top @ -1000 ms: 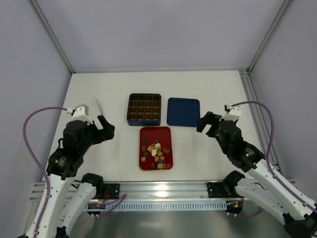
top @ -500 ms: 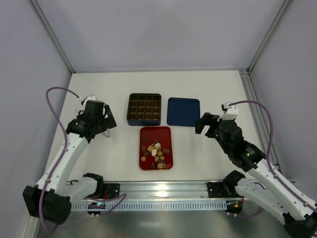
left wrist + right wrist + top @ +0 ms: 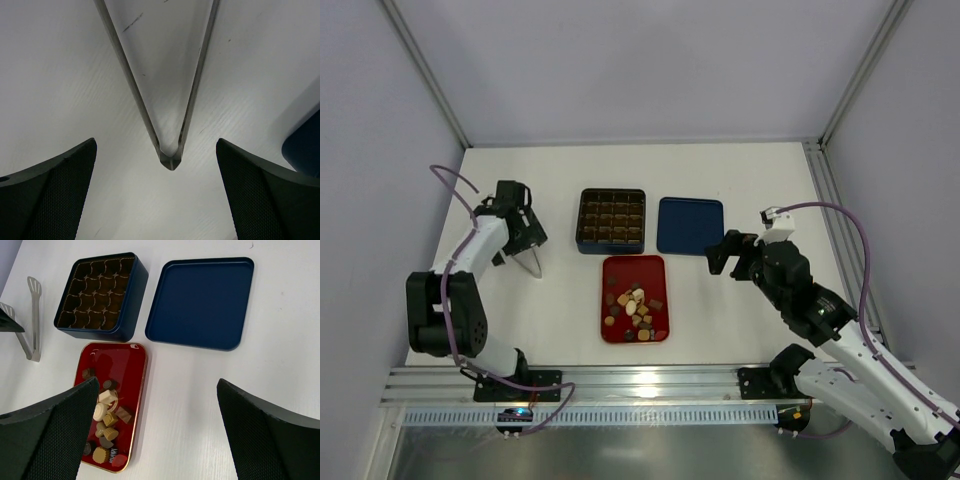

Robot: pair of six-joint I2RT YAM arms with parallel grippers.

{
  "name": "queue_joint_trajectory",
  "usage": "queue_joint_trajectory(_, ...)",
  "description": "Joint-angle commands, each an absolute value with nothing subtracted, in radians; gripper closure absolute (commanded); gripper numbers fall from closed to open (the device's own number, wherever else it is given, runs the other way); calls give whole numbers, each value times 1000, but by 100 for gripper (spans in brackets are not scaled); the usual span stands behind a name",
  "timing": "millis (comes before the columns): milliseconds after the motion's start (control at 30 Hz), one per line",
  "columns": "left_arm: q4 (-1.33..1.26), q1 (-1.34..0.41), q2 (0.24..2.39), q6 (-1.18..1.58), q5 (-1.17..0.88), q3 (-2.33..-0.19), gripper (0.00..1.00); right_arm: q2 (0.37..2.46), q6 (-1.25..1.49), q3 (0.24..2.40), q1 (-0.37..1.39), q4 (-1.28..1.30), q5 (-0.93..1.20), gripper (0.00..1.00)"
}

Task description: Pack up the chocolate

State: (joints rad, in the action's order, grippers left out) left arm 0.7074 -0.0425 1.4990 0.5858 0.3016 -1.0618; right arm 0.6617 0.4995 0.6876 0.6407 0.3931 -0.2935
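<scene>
The chocolate [image 3: 635, 305] is a heap of small brown, tan and cream pieces at the near end of a red tray [image 3: 632, 262]; the right wrist view shows the chocolate [image 3: 106, 415] on the tray [image 3: 115, 352] too. A dark box with square cells [image 3: 612, 220] stands behind the tray. My left gripper [image 3: 523, 245] hangs open over metal tongs [image 3: 533, 265] left of the box. In the left wrist view the left gripper [image 3: 156, 142] straddles the hinge end of the tongs [image 3: 170, 159] without touching. My right gripper [image 3: 725, 255] is open and empty, and the right gripper [image 3: 157, 385] hovers over bare table right of the tray.
A blue lid [image 3: 690, 225] lies upturned right of the celled box [image 3: 100, 290]; the right wrist view shows the lid [image 3: 202, 302] and the tongs [image 3: 31, 320] left of the box. Grey walls enclose the table on three sides.
My left arm has reached forward and lowered its open gripper over the tongs. The right gripper has drifted slightly left. The tray, box and lid have not moved.
</scene>
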Motion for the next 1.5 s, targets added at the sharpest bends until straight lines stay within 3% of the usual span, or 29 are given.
queue_joint_trajectory(0,617,29,1564,569,221,-1072,0,661,495,716,644,377,-272,0)
queue_joint_trajectory(567,548,64,1738,666,209,-1112,2,650,523,657,644,336,-255,0)
queue_joint_trajectory(1300,520,66,1845,686,221,-1146,18,699,528,635,644,301,-242,0)
queue_joint_trajectory(1433,518,67,1850,692,212,-1134,25,704,531,630,644,299,-235,0)
queue_joint_trajectory(1467,518,67,1847,690,206,-1132,31,704,532,629,644,298,-229,0)
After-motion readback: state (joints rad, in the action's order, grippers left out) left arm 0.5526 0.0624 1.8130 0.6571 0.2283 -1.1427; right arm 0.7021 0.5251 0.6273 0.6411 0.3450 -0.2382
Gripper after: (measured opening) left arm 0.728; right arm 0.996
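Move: The open tongs lie below the left hand, their middle roughly 6 cm ahead, 3 cm to its left and 8 cm down, hinge end towards the robot and arms splayed outward. The chocolate box stands about 20 cm to the right of this hand and 11 cm ahead; the red tray is some 25 cm to its right and 8 cm back. From the right hand the tongs lie about 47 cm left, 14 cm ahead and 21 cm down. With one finger outside each arm of the tongs, the left gripper closes by about a quarter until its fingertips meet the outer edges, a little beyond the hinge. It gets there by sinking about 7 cm while easing forward and slightly left, then sliding on forward low over the table, turning a little counter-clockwise. The right hand, wide open, sinks some 3 cm. ##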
